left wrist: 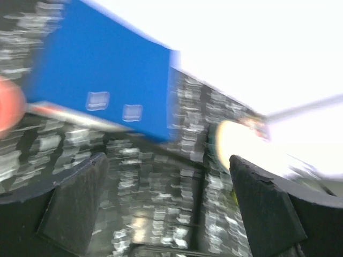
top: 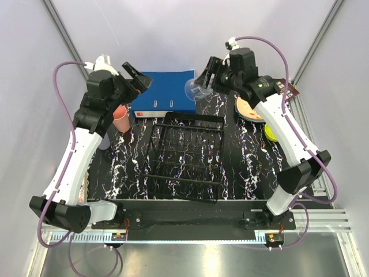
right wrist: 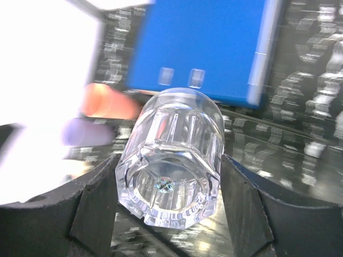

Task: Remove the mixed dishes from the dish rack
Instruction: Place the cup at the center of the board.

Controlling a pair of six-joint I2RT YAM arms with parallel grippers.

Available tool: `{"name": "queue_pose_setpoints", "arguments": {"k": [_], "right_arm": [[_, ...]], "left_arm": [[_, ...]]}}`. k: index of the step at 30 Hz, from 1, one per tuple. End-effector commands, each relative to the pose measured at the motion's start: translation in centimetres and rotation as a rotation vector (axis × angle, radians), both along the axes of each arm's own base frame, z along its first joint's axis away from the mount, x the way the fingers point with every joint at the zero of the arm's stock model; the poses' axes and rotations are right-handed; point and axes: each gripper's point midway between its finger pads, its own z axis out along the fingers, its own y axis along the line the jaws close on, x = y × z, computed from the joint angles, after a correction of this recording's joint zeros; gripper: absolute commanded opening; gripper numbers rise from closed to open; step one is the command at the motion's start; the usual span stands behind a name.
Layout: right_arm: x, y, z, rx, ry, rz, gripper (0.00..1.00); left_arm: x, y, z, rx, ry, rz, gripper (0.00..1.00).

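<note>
My right gripper (top: 203,82) is raised near the table's back, in front of the blue binder, shut on the clear glass (top: 192,89). In the right wrist view the glass (right wrist: 171,171) lies sideways, base toward the camera, touching both black fingers (right wrist: 95,211). The black wire dish rack (top: 185,154) sits mid-table with nothing in it. My left gripper (top: 136,77) hangs open over the back left, above the salmon-pink cup (top: 121,118). In the blurred left wrist view its jaws stand wide apart with nothing between them.
The blue binder (top: 165,92) lies at the back centre. A lilac cup (right wrist: 86,131) and the salmon-pink cup (right wrist: 107,101) stand at the left. A peach plate on a teal one (top: 249,109) and a yellow bowl (top: 270,133) sit at the right.
</note>
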Motion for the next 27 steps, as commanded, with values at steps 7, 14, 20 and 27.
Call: {"name": "queue_pose_setpoints", "arguments": {"k": [7,14,20,27], "right_arm": [[-2.7,5.1,10.3,0.605,-0.069,0.391,0.00],[-2.8,6.4,10.6,0.727,-0.036,0.475,0.00],[-3.0,8.2,9.7,0.689,-0.013,0.501,0.00],[-3.3,10.4,8.2,0.682,0.032,0.539,0.00]], "left_arm": [[-3.9,-7.9,7.8,-0.683,-0.443,-0.686,0.99],[-5.2,-8.5,10.0,-0.643,-0.520,-0.758,0.99],[-4.8,-9.5,9.5,-0.601,-0.487,-0.765,0.99],[-5.5,-11.5,9.7,-0.592,-0.476,-0.837,0.97]]}}
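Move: The clear cup, held in the right fingers, lies about 22 cm to the right of the open left hand, level with it forward and some 4 cm lower. From the left hand, the blue binder is roughly 15 cm ahead and 4 cm right, 34 cm below; the coral cup 12 cm left, 5 cm ahead, 32 cm below. The right hand has the left gripper some 26 cm straight to its left, at nearly equal height. Keeping its grip on the clear cup's base end, the right hand carries it about 9 cm left and 5 cm up towards the left gripper, rolling its left side up until the fingers point left. The left hand, fingers staying wide open, comes to meet it: right first with a slight dip, then up and a little back, swinging some 40 degrees clockwise and tipping up so its fingers come close around the cup's mouth; contact can't be seen. ##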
